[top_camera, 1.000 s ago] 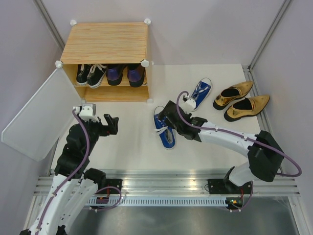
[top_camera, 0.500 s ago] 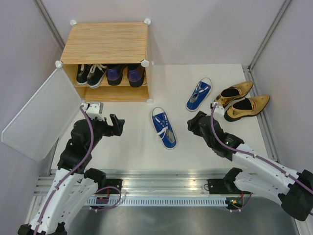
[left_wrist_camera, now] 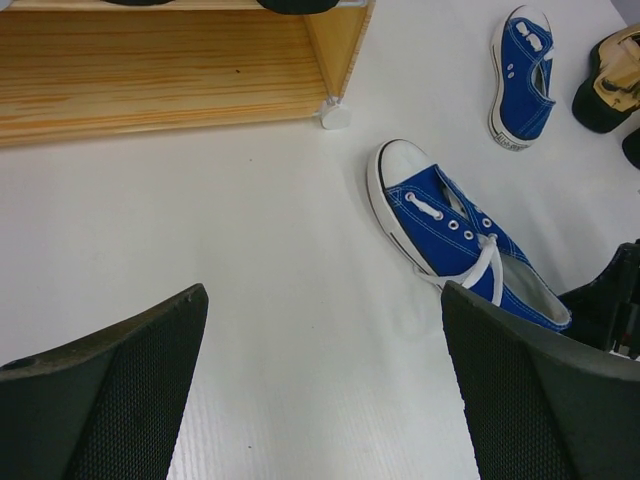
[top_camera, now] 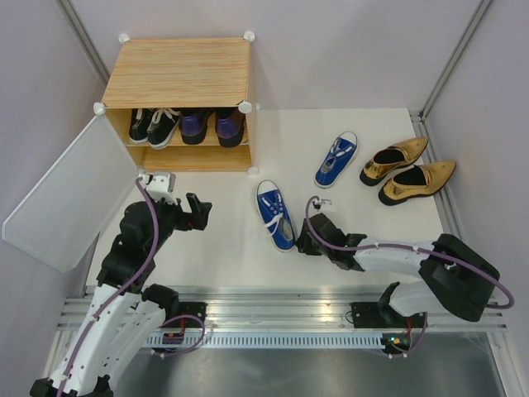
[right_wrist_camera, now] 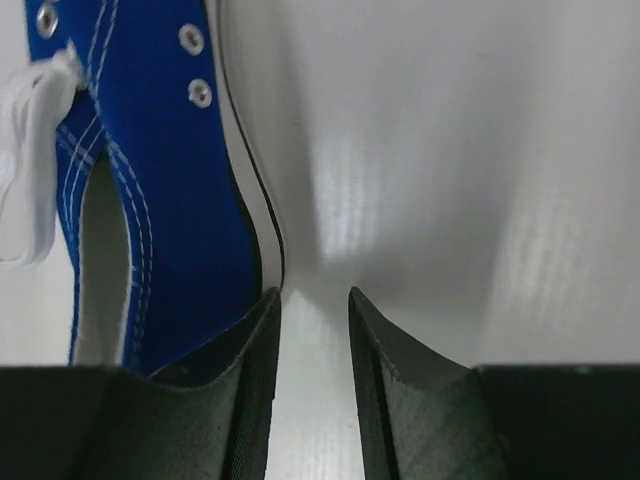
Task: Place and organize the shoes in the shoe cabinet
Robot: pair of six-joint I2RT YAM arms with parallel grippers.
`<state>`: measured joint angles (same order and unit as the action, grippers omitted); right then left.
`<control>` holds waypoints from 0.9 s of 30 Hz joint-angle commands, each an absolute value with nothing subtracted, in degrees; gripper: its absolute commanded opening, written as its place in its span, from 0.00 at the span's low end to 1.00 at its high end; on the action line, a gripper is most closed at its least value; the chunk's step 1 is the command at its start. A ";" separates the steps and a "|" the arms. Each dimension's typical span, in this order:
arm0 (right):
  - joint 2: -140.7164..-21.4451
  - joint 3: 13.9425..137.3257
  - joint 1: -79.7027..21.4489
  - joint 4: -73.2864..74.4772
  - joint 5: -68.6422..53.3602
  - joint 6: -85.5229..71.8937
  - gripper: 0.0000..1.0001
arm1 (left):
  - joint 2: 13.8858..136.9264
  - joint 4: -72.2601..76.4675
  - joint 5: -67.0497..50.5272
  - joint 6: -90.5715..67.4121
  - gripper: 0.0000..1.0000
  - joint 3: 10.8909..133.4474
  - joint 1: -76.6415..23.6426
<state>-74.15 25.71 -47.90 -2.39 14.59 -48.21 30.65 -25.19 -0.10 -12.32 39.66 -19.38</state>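
The shoe cabinet [top_camera: 182,70] stands at the back left with its door [top_camera: 62,198] swung open. On its upper shelf sit black sneakers [top_camera: 153,126] and purple heels [top_camera: 211,126]. One blue sneaker [top_camera: 277,215] [left_wrist_camera: 465,245] [right_wrist_camera: 150,180] lies mid-floor, the other [top_camera: 336,159] [left_wrist_camera: 522,75] farther back. Gold heels [top_camera: 405,169] lie at the right. My right gripper [top_camera: 304,240] [right_wrist_camera: 312,295] sits low by the near sneaker's heel. Its jaws stand narrowly apart over bare floor, and the left finger [right_wrist_camera: 235,390] is beside the shoe's sole. My left gripper [top_camera: 198,211] [left_wrist_camera: 322,300] hovers wide open, empty.
Grey walls [top_camera: 496,107] close in both sides and the back of the white floor [top_camera: 223,240]. The open door panel juts out left of my left arm. The cabinet's lower shelf [left_wrist_camera: 150,75] shows bare wood. A metal rail [top_camera: 281,310] runs along the near edge.
My right arm swung out to the right, then came back low to the near blue sneaker's heel, and its jaws narrowed. The left gripper moved slightly and stays open.
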 commanded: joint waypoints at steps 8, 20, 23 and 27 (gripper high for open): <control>-81.67 36.92 -58.27 -14.77 10.10 -44.74 0.38 | 30.41 -23.73 -0.18 -10.20 1.00 40.34 -19.51; -59.54 27.95 -49.84 -0.99 16.61 -39.82 0.53 | 39.78 -25.83 -7.89 -10.54 1.00 43.23 -19.69; -53.38 27.60 -47.82 4.12 18.45 -37.80 0.61 | 44.11 -28.03 -6.70 -10.11 1.00 46.48 -21.35; -47.21 25.23 -45.53 7.20 19.42 -36.48 0.66 | 53.58 -34.70 -0.89 -9.75 1.00 54.99 -28.27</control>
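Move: The blue shoe with the loose laces has its heel right beside the right fingertips, its middle about 8 cm ahead and 6 cm left, about level. The other blue shoe lies some 26 cm ahead and 10 cm right of that hand, the cabinet's near right foot 22 cm ahead and 11 cm left. From the left hand the laced shoe is roughly 9 cm ahead, 19 cm right, 21 cm below. Pushing the blue shoe's heel with its nearly closed fingers, the right hand sweeps about 10 cm left near the table, drawing back slightly, then leaves the shoe, swinging back right and rising to some 11 cm above where it began, fingers opening partway. Late on, the open left hand starts right and down towards the shoe, about 4 cm each way, tipping its fingers down some 15 degrees. ##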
